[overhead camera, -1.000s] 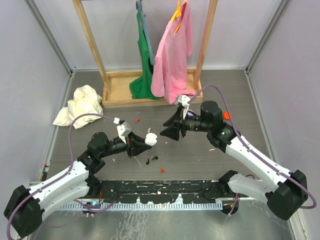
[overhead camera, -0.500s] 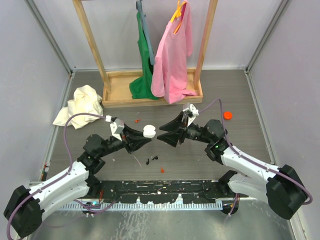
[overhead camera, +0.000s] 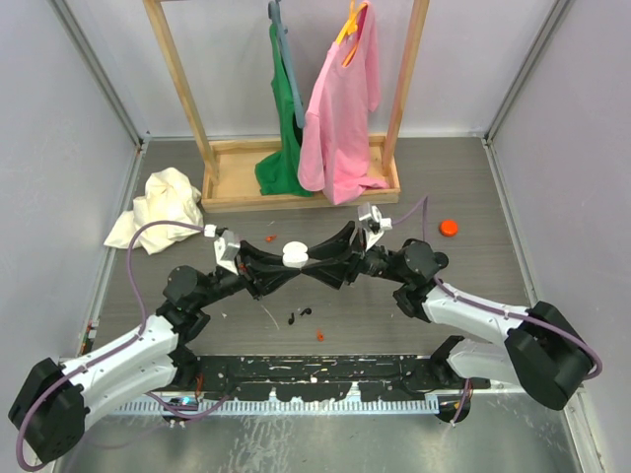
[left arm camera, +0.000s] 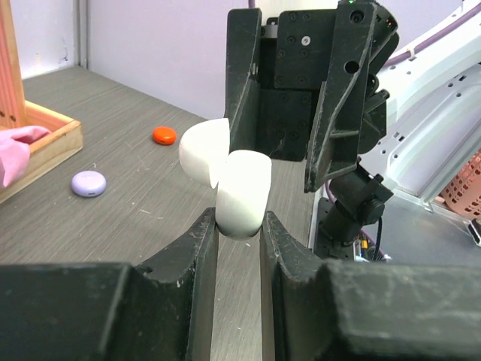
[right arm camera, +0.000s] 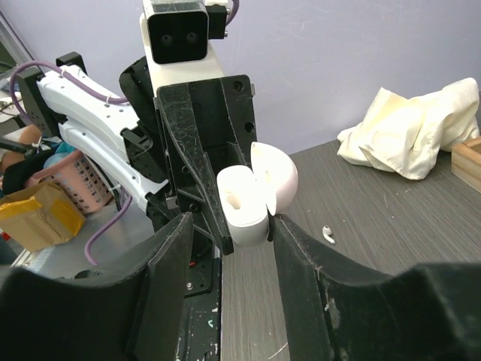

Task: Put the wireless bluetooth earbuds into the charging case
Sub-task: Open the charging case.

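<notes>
A white charging case [overhead camera: 293, 254] with its lid tipped open hangs above the table's middle, and my left gripper [overhead camera: 287, 268] is shut on its lower body. The left wrist view shows the case [left arm camera: 242, 192] pinched between both fingers of the left gripper [left arm camera: 239, 222]. My right gripper [overhead camera: 310, 272] faces it from the right, open. In the right wrist view the case [right arm camera: 244, 195] sits between the tips of the right gripper [right arm camera: 229, 226]: one finger is against the lid's hinge side, and a gap remains on the other. One white earbud [right arm camera: 328, 234] lies on the table beyond.
A wooden rack [overhead camera: 222, 187] with green and pink shirts [overhead camera: 340, 99] stands at the back. A crumpled white cloth [overhead camera: 158, 207] lies at the left. An orange cap [overhead camera: 449, 228] and a lilac disc [left arm camera: 89, 183] rest on the table, with small black pieces [overhead camera: 301, 315] near the front.
The right gripper has moved leftward until its fingers flank the case. The left arm has raised the case toward the middle, still gripping it.
</notes>
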Robot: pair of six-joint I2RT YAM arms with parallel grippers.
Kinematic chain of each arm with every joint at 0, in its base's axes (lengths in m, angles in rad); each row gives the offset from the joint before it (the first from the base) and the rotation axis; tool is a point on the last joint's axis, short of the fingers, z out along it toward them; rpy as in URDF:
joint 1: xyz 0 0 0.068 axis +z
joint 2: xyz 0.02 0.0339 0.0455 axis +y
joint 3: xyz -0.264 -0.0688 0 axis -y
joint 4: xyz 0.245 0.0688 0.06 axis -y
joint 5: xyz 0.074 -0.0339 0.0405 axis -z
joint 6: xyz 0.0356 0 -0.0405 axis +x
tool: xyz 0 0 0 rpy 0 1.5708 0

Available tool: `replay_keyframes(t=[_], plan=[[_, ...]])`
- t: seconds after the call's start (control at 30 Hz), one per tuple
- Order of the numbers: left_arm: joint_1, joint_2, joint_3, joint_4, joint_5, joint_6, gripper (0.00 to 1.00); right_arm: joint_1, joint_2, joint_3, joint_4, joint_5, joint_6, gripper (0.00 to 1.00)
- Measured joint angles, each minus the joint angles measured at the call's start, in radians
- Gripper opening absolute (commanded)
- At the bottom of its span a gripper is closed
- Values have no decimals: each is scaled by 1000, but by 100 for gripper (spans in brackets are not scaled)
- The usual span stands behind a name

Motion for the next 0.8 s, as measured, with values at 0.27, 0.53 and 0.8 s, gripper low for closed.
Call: replay_keyframes(t=[0.27,0.53,0.8], plan=[[-8,24,0,68,3,-36,0,18,41,0,63,0,11,45],[-22,45,0,114,13,-60,1,21,70,0,134,-1,35,31],[-25,62,0,163,12,-90,19,17,105,0,227,-15,60,2]])
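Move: The white charging case, already hinged open, is held in the left fingertips, its middle roughly 1 cm above the left hand point. From the right hand it lies about 1 cm left, 1 cm back and 1 cm up, between fingers not yet shut. From that hand, a loose white earbud lies about 7 cm ahead and 25 cm below; small black tips some 6 cm back and 25 cm down; the lilac disc about 15 cm ahead, 15 cm right, 24 cm down. The open case's nearer half is pinched from the right: the right fingers shut from about half open to a third, closing around its lower end as that hand eases about 1 cm up and slightly less to the left. The left hand keeps its pinch and rises about 2 cm, drifting 1 cm back and to the right; both hands tip their fingertips up some 5 degrees. ##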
